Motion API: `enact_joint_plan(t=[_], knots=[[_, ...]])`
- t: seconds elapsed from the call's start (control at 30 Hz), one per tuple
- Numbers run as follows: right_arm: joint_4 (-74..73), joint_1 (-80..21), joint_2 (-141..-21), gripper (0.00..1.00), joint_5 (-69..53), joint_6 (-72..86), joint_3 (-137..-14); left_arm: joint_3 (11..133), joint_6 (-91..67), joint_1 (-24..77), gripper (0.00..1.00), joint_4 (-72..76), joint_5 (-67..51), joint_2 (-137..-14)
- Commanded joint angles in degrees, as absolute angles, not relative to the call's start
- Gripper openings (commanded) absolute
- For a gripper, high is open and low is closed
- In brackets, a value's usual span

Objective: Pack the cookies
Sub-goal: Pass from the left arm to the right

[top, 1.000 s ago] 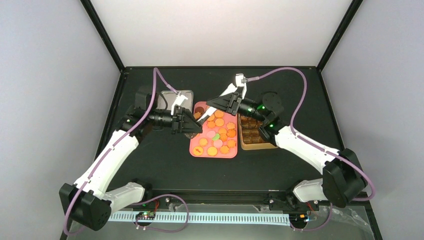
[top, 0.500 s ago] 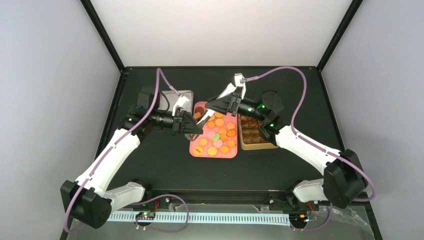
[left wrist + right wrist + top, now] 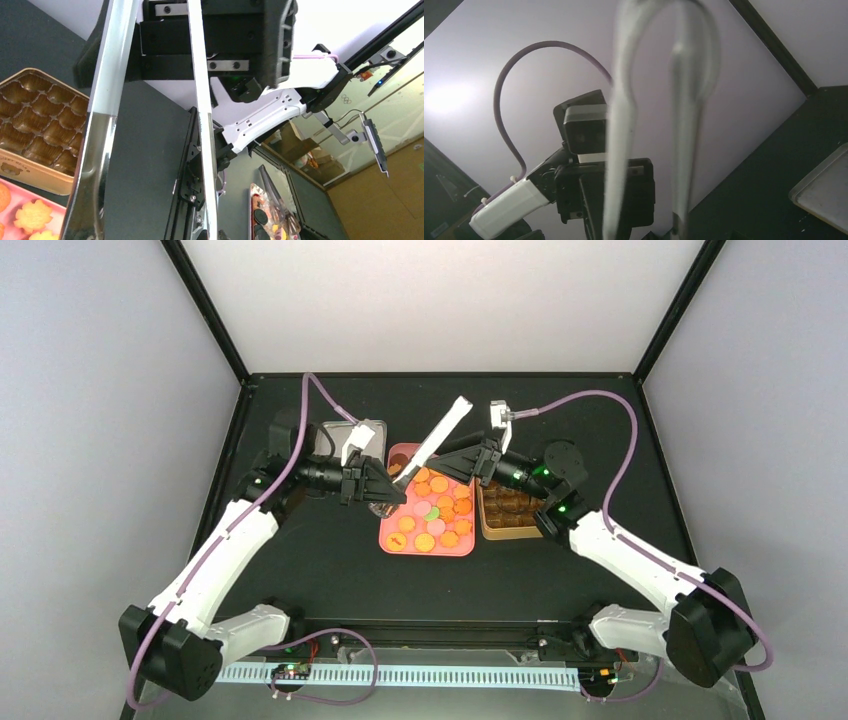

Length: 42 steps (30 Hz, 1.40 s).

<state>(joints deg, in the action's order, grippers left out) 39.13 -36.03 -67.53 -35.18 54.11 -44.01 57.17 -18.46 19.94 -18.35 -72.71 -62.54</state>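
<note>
The cookies [image 3: 432, 510], mostly orange with a few pink and green, lie on a pink tray [image 3: 386, 541]; some of the cookies [image 3: 32, 218] show at the lower left of the left wrist view. My left gripper [image 3: 385, 492] hangs at the tray's left edge, shut on the lower end of silver-white tongs [image 3: 441, 428]. The tongs slant up and to the right. Both arms of the tongs [image 3: 200, 100] run up the left wrist view. My right gripper [image 3: 456, 462] stands open just right of the tongs, over the tray's far end. The tongs [image 3: 621, 125] fill the right wrist view, blurred.
A gold tin [image 3: 512, 512] with brown cups sits right of the pink tray and shows again as the gold tin [image 3: 40, 130] in the left wrist view. A silver lid [image 3: 345, 432] lies behind my left gripper. A bag of sweets [image 3: 272, 215] lies beyond the table.
My right gripper has opened, let go of the tongs and drawn back to the right. My left gripper has shut on them, and they now lean up from it.
</note>
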Motion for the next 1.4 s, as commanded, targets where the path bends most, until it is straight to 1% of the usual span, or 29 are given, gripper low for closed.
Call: enact_joint_plan(t=[0.0,0.17,0.37,0.63,0.77,1.07,1.17,1.27,1.37], knots=[[42.2,-35.9,-70.1,0.96,-38.0,55.8,-44.6,58.3,-20.0,19.8,0.02,-13.9,-74.8,-60.8],[47.1,-35.9,-75.4,0.85,-45.3,59.4,-48.6,58.3,-15.2,19.8,0.02,-16.3,-74.1,-60.3],[46.0,-35.8,-76.8,0.83,-49.0,58.6,-52.3,58.0,-10.9,19.8,0.02,-18.9,-73.7,-59.7],[48.0,-34.8,-78.6,0.7,-51.7,60.8,-53.6,57.8,-8.2,19.8,0.02,-20.5,-74.0,-59.4],[49.0,-34.0,-79.9,0.66,-54.8,62.2,-55.2,58.2,-5.0,19.8,0.02,-23.3,-74.7,-59.2],[41.2,-32.5,-80.4,0.64,-60.2,58.0,-59.8,59.8,2.0,19.8,0.01,-30.5,-75.2,-59.2],[38.8,-32.5,-80.2,0.58,-60.9,56.5,-59.9,60.2,2.5,19.8,0.02,-30.9,-75.0,-59.5],[37.9,-32.5,-79.9,0.56,-61.5,55.5,-59.1,60.7,2.8,19.8,0.02,-30.9,-74.8,-59.6],[37.9,-32.5,-79.8,0.52,-61.4,55.2,-57.9,61.1,2.7,19.8,0.02,-30.6,-74.5,-59.7]])
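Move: The white tongs handle slants up just off the right fingertips: its middle is about 3 cm ahead of the right hand, 1 cm left and 3 cm above, its lower half farther left. The left hand still pinches the tongs lower down; handle middle roughly 8 cm ahead, 6 cm right, 7 cm above it. Some 35 cm under the right hand lie the cookie tray, 7 cm ahead and 1 cm left, and the compartment box, 6 cm ahead and 19 cm right. The right hand brings its wide-open fingers to either side of the tongs handle and closes them to about half, though a firm pinch can't be seen. It goes about 3 cm left, dipping 2 cm before rising past its starting height, and turns some 20 degrees counter-clockwise. The left hand keeps its pinch, easing back 2 cm and rolling about 10 degrees. ##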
